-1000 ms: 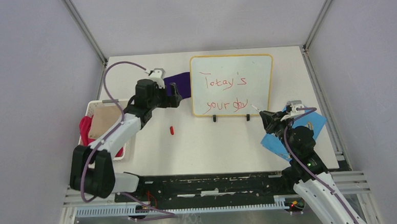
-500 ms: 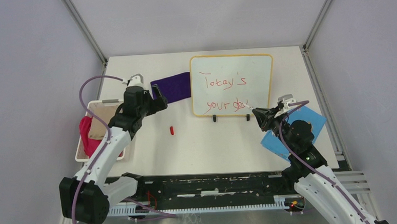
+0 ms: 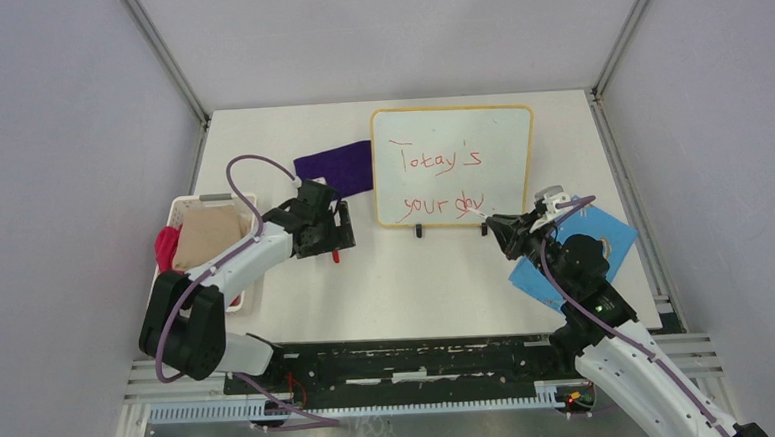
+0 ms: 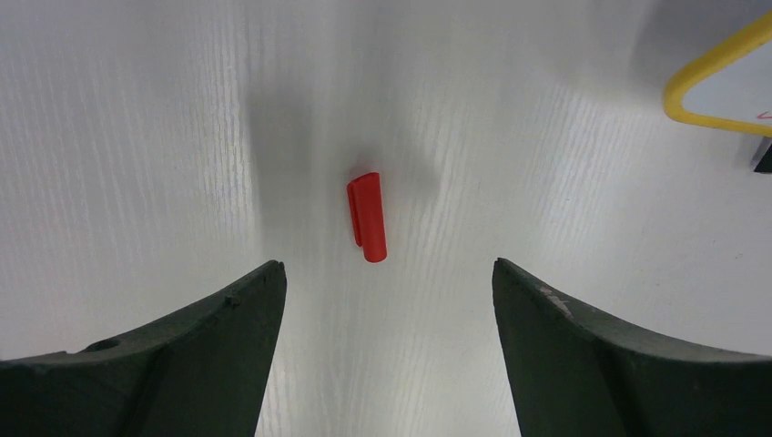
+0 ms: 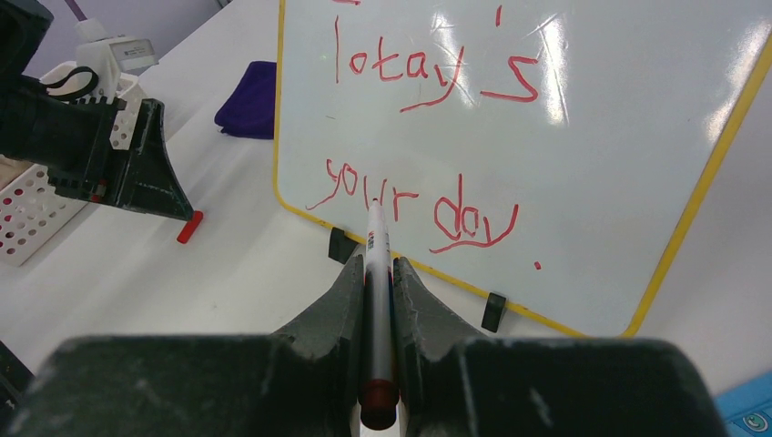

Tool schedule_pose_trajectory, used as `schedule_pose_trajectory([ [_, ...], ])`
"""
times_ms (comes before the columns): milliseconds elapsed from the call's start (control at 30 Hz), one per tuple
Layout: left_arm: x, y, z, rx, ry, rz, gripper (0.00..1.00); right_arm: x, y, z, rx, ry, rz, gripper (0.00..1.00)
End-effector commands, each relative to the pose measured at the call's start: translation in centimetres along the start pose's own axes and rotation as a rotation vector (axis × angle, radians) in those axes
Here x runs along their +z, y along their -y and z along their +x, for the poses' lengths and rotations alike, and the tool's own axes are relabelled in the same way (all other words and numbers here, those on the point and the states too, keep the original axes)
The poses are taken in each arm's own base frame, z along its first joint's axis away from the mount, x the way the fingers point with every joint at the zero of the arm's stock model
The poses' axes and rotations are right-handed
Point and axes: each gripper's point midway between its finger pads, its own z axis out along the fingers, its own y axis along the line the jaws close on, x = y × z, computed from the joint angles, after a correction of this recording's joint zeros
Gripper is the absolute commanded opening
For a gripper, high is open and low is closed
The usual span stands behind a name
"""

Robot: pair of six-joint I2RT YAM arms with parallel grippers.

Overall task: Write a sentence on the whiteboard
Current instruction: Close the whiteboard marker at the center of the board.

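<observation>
The whiteboard (image 3: 499, 138), white with a yellow frame, stands at the back of the table on two black feet. The sentence (image 3: 442, 181) is on it in red, two lines reading roughly "Today's your day", and shows again in the right wrist view (image 5: 428, 68). My right gripper (image 3: 501, 228) (image 5: 376, 264) is shut on a marker (image 5: 376, 300), whose tip points at the board's lower edge near "your". My left gripper (image 3: 342, 231) (image 4: 387, 273) hangs open over the table. The red marker cap (image 4: 367, 217) (image 3: 336, 254) lies just ahead of its fingers, untouched.
A white basket (image 3: 178, 204) at the left edge holds beige and red cloths. A purple cloth (image 3: 336, 168) lies left of the board. A blue sheet (image 3: 605, 237) lies at the right, under my right arm. The board's feet (image 3: 419, 231) stick out toward me.
My left arm has swung from the purple cloth down and right to hover over the red cap. My right gripper has shifted slightly left with the marker.
</observation>
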Motion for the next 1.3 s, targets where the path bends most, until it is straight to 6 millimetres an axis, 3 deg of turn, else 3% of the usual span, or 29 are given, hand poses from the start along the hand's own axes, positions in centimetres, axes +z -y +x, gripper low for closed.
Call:
schedule_pose_trajectory([
  [0, 0.8, 0.3, -0.8, -0.051, 0.019, -0.023, 0.85, -0.2, -0.7, -1.4, -0.022, 0.037, -0.032, 0.00],
  [500, 3.3, -0.4, 0.0, -0.018, -0.047, -0.097, 0.59, -0.2, -0.8, -1.0, -0.018, 0.039, -0.039, 0.00],
  [867, 4.7, -0.7, 0.2, -0.015, -0.072, -0.140, 0.49, -0.4, -0.5, -1.2, -0.018, 0.050, -0.024, 0.00],
  [1267, 5.2, -1.4, 2.1, -0.014, -0.108, -0.164, 0.39, -0.4, -0.4, -1.1, -0.013, 0.046, -0.020, 0.00],
])
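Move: The red marker cap lies almost straight under the left hand, some 5 cm down and about level with it both ways. From that hand the purple cloth is roughly 21 cm ahead and straight out, the whiteboard's middle about 20 cm ahead and 26 cm right, its left black clip about 5 cm ahead and 17 cm right. From the right hand the cap is about 30 cm left, 3 cm ahead and 20 cm below. The red cap on the table is what the left hand sinks onto, going down about 4.5 cm, most of it early, then easing roughly 1.5 cm forward close to the table. The wrist tips some 10 degrees so the fingers point more steeply down, and they narrow from nearly wide open to less than half, one on each side of the cap without pinching it. ##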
